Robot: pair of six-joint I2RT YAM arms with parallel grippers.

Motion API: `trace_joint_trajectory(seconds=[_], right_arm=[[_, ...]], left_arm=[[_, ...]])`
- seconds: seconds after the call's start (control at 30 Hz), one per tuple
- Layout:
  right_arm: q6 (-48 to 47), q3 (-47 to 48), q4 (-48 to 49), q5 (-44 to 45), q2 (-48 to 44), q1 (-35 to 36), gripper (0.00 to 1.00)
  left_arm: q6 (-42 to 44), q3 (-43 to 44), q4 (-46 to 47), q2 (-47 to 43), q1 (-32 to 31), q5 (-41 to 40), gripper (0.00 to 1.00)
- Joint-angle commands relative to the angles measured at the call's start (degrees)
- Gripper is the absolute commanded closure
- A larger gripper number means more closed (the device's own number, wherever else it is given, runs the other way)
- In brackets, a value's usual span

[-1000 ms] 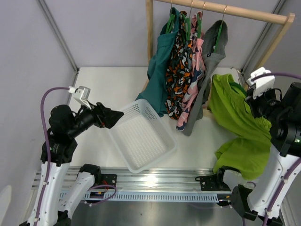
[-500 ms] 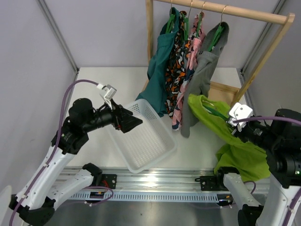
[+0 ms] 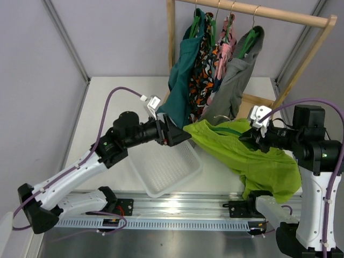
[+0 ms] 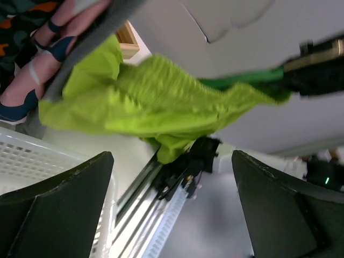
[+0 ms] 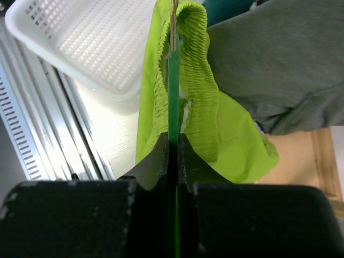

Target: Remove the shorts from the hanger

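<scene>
The lime-green shorts (image 3: 236, 153) hang on a green hanger (image 3: 231, 130), held off the rack above the table's right half. My right gripper (image 3: 248, 138) is shut on the hanger's bar; in the right wrist view the hanger (image 5: 173, 80) runs straight up from between the closed jaws of the right gripper (image 5: 173, 141), with the shorts' gathered waistband (image 5: 199, 97) draped over it. My left gripper (image 3: 180, 134) is open at the shorts' left edge, above the basket. In the left wrist view the shorts (image 4: 156, 102) lie just beyond the wide-apart jaws of the left gripper (image 4: 172, 156), with nothing between them.
A white slotted basket (image 3: 166, 169) sits on the table below the left gripper. The wooden rack (image 3: 252, 11) behind carries teal (image 3: 183, 64), patterned (image 3: 207, 70) and grey (image 3: 234, 86) garments on hangers. A metal rail (image 3: 177, 207) runs along the near edge.
The right arm carried the hanger with the shorts leftward from the right side to the middle. The left arm reached right over the basket to the shorts' edge, its jaws opening slightly wider.
</scene>
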Motion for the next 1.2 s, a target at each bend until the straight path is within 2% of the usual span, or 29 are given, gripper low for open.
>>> trace_joint_trajectory(seconds=[0.0,0.07,0.17,0.3,0.57,0.67,0.73,0.87,1.03,1.13,1.17], right_arm=[[-4.3,-1.9,-5.0,-3.6,-1.4,1.9,1.0],[-6.0,-3.6,-3.7,-1.5,-2.2,2.2,1.0],[-11.1,-5.4,-2.9,1.2,-3.7,2.5,1.0],[-17.6,-7.7,-1.3,2.3,-6.1,2.6,1.0],[-20.6,-9.3,1.5,1.3,-7.0,2.7,1.0],[-21.7,-9.2,1.3,-0.1,-7.2,2.9,1.0],[-21.4,-9.3,1.6,-0.4,-7.3,2.9,1.0],[-20.6,-9.4,2.4,-0.2,-7.8,3.0,1.0],[-19.3,-9.9,2.2,-0.1,-9.0,3.0,1.0],[-17.7,-10.2,2.7,0.1,-9.7,3.0,1.0],[-17.2,-10.2,2.9,0.3,-9.8,3.0,1.0]], left_arm=[[-13.1,4.0,4.9,5.1,-0.2,-4.8,0.01],[-16.4,8.7,1.5,8.5,-0.2,-2.4,0.01],[-16.0,15.0,-5.1,14.3,-0.2,0.3,0.01],[-9.7,22.3,-15.6,20.6,-0.2,1.0,0.01],[-2.2,28.8,-26.3,27.6,-1.3,3.3,0.07],[-0.9,29.9,-27.2,29.4,-1.7,3.5,0.15],[0.5,31.1,-29.2,30.5,-2.3,3.6,0.26],[3.4,34.0,-34.0,33.0,-3.5,1.3,0.33],[5.5,33.1,-35.1,33.4,-3.8,-0.5,0.5],[6.3,31.9,-34.4,33.4,-3.8,0.3,0.67],[6.4,31.8,-34.3,33.4,-3.8,0.0,0.85]])
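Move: The near rim of the green shorts' waistband, still on its hanger, lies roughly 5 cm ahead of the open left hand, 6 cm to its right and 4 cm lower. From the right hand, which already pinches the hanger's end, that rim is some 15 cm left, 6 cm ahead and 5 cm below. From the left hand, the grey shorts hang about 14 cm ahead and 12 cm right, level in height; the white basket's middle is around 8 cm left, 3 cm ahead and 30 cm down. The left hand first reaches forward and to the right, about 5 cm each way, to the green waistband, then drops some 7 cm onto its rim while easing back a little, the fingertips tilting down by around 30 degrees and closing from wide open until they pinch the elastic edge beside the hanger. The right hand keeps its grip on the hanger and lowers it about 4 cm, drawing slightly back and turning a little as it brings the waistband down for the left hand. ##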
